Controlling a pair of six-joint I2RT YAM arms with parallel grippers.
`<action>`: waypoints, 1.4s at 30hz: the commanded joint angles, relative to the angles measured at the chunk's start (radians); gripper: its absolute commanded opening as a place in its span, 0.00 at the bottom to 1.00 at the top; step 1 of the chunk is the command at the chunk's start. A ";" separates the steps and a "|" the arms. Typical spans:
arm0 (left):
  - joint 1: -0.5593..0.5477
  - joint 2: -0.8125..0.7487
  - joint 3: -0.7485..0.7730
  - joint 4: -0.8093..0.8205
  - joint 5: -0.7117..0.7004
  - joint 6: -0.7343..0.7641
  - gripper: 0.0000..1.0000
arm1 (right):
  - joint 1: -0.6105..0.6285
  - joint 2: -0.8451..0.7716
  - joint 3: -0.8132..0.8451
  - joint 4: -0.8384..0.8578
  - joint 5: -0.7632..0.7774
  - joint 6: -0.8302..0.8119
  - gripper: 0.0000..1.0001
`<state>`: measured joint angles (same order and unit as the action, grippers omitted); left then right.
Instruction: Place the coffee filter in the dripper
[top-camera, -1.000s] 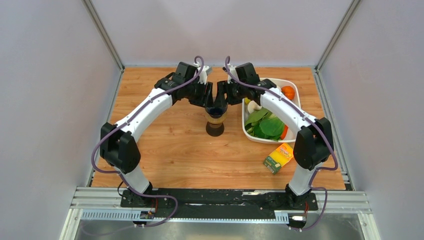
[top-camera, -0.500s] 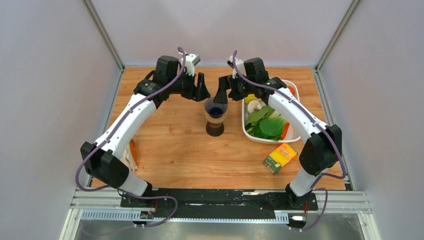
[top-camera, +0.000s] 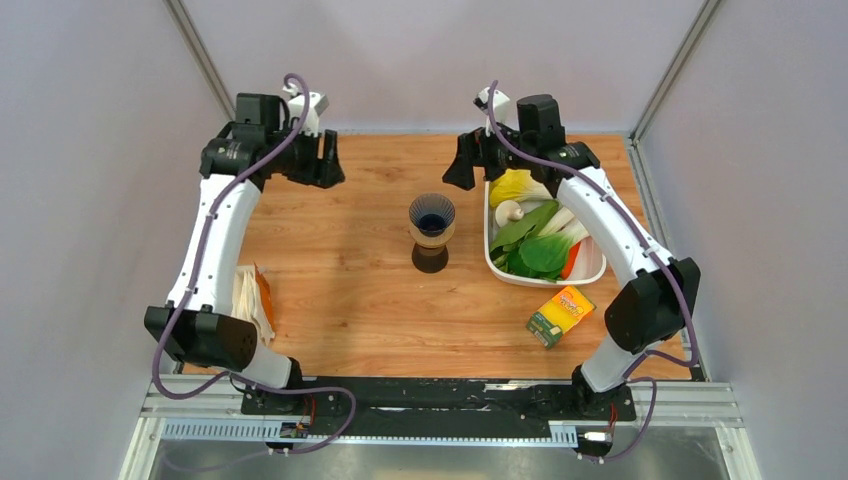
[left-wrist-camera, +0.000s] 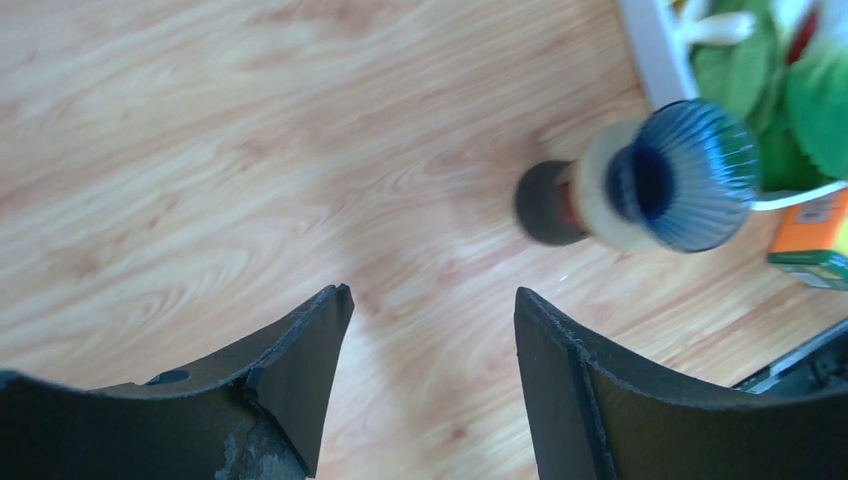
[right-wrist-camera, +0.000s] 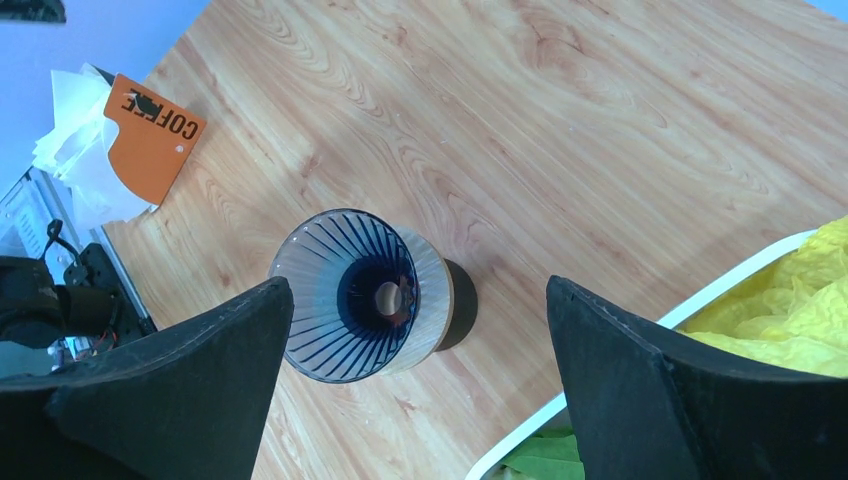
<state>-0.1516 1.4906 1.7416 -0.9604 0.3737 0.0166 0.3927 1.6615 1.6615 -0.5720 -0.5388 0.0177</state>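
Observation:
The dripper (top-camera: 431, 240) stands upright mid-table, tan funnel on a dark base, with a blue ribbed cone (right-wrist-camera: 330, 300) seated in its mouth. No white paper shows inside it. White coffee filter sheets (top-camera: 246, 295) lie in a loose stack with an orange COFFEE card (right-wrist-camera: 150, 135) at the table's left edge. My left gripper (top-camera: 328, 163) hangs open and empty at the back left, well away from the dripper (left-wrist-camera: 590, 190). My right gripper (top-camera: 461, 168) is open and empty behind and right of the dripper (right-wrist-camera: 440, 290).
A white tub (top-camera: 493, 255) of leafy greens, a mushroom and carrot pieces stands right of the dripper, under the right arm. An orange and green carton (top-camera: 557, 313) lies near the front right. Grey walls close in the table on three sides.
Both grippers were close together over the dripper's mouth; they have opened, risen and drawn apart, the left far to the back left, the right to the back right.

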 joint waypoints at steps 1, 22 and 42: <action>0.148 -0.052 0.010 -0.186 -0.025 0.129 0.69 | -0.003 -0.026 0.048 0.026 -0.101 -0.081 1.00; 0.429 -0.442 -0.362 -0.386 -0.224 0.294 0.16 | 0.019 0.182 0.337 -0.255 -0.078 -0.252 1.00; 0.428 -0.429 -0.515 -0.431 -0.480 0.290 0.16 | 0.107 0.311 0.529 -0.415 0.033 -0.291 1.00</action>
<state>0.2707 1.0569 1.2510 -1.4040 -0.0383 0.3084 0.4881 1.9667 2.1513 -0.9691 -0.5365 -0.2646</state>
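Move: The coffee filters lie on the table some 19 cm back from my left hand, 18 cm to its left and about 28 cm below it. Their orange pack leans against them, roughly 16 cm back and 16 cm left of that hand. The dripper on its stand is about 5 cm back and 20 cm to the right of my left hand, 15 cm lower. From my right hand the filters are some 42 cm left, 21 cm back and 25 cm below. I swing my left hand quickly left about 15 cm, then draw it back some 20 cm and sink it about 10 cm towards the coffee filters, easing a little farther left. On the way I close its empty fingers almost shut and turn the wrist some 45 degrees until they point nearly straight down. My right hand, wide open, drifts about 4 cm left towards the dripper. ##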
